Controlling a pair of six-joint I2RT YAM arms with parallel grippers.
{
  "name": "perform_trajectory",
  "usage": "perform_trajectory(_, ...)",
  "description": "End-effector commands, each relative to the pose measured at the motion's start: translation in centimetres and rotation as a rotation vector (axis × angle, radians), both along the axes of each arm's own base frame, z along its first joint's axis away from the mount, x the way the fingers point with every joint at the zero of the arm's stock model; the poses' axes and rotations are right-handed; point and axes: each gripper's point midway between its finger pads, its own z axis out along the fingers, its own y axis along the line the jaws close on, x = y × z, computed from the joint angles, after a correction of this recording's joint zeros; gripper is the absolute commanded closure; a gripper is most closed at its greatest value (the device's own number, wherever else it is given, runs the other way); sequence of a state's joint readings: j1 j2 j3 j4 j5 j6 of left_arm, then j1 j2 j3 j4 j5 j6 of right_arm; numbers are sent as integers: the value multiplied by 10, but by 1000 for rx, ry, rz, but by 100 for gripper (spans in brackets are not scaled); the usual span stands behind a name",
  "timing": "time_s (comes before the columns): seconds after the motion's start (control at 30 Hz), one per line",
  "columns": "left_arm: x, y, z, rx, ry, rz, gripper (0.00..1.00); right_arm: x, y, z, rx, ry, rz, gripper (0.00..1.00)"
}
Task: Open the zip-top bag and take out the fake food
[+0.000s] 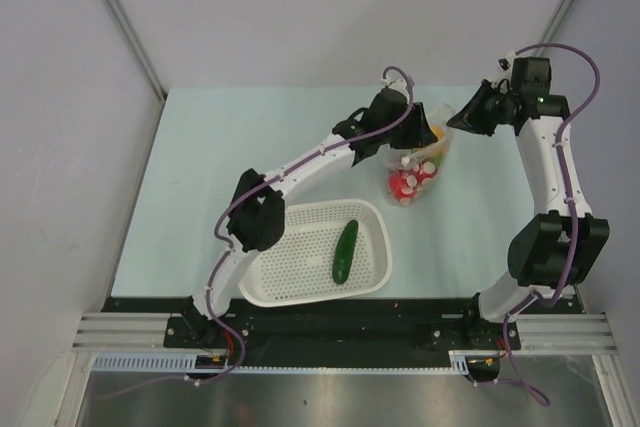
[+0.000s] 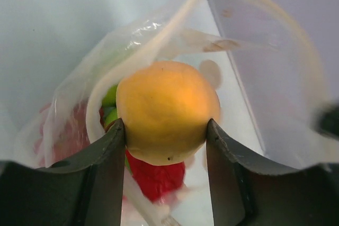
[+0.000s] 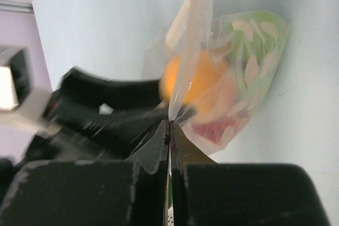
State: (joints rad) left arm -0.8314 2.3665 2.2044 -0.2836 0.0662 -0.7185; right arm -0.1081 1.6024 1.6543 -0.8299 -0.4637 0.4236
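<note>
The clear zip-top bag (image 1: 428, 153) lies at the table's back middle, its mouth open. My left gripper (image 2: 166, 141) is shut on an orange fruit (image 2: 167, 110) at the bag's mouth (image 2: 159, 35); red (image 2: 156, 175) and green (image 2: 109, 104) fruits lie behind it inside the bag. My right gripper (image 3: 170, 126) is shut on the bag's edge (image 3: 186, 41) and holds it up; the orange fruit (image 3: 201, 78) shows through the plastic. In the top view the left gripper (image 1: 405, 142) is at the bag and the right gripper (image 1: 462, 119) is just right of it. A dark green cucumber (image 1: 345, 250) lies in the basket.
A white perforated basket (image 1: 300, 257) stands at the table's near middle, beside the left arm's elbow (image 1: 258, 215). The right arm (image 1: 555, 237) rises along the table's right side. Grey walls close in the back and sides.
</note>
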Motion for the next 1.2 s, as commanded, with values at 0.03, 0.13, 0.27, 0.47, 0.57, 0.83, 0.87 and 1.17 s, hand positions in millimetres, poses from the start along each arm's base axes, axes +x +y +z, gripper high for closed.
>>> perform_trajectory(0.03, -24, 24, 136, -97, -182, -121, 100, 25, -13, 16, -74, -93, -6, 100)
perform_trajectory(0.13, -32, 43, 162, -66, -225, -133, 100, 28, -20, 13, -97, -92, -16, 100)
perform_trajectory(0.27, -55, 80, 179, 33, -268, -138, 100, 35, -23, 17, -106, -100, -19, 100)
perform_trajectory(0.47, -114, 152, 119, 214, -165, -151, 100, 40, -16, 19, -91, -105, -8, 100)
perform_trajectory(0.57, -151, 175, 84, 239, -81, -207, 100, 40, -13, 18, -88, -108, 1, 100)
perform_trajectory(0.83, -228, 176, 5, 242, 121, -348, 99, 38, -11, 11, -80, -98, 13, 100)
perform_trajectory(0.87, -232, 177, -4, 254, 144, -353, 98, 37, -10, 12, -80, -100, 14, 100)
perform_trajectory(1.17, -245, 166, -30, 264, 209, -415, 22, 33, -2, 8, -73, -91, 33, 100)
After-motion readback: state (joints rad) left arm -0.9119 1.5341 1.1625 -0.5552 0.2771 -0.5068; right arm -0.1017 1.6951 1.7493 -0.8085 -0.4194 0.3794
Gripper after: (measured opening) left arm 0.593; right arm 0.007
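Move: My left fingers already hold the orange food in the bag's mouth; the white tray I take it to has its middle about 25 cm back, 27 cm left and 14 cm below them. The cucumber in it lies some 26 cm back and 20 cm left. The bag's filled lower part hangs about 6 cm back and 4 cm left, some 8 cm below. From my right hand, pinching the bag's rim, the tray's middle is roughly 25 cm back, 32 cm left and 22 cm lower. I lift the orange food up out of the bag's mouth with my left hand, rising about 14 cm, then swing it back and to the left over the tray and lower it nearly 20 cm beside the cucumber, keeping my grip while the fingers turn some 30 degrees to point more steeply down. My right hand keeps the bag's rim pinched, easing about 3 cm forward, then holds. ##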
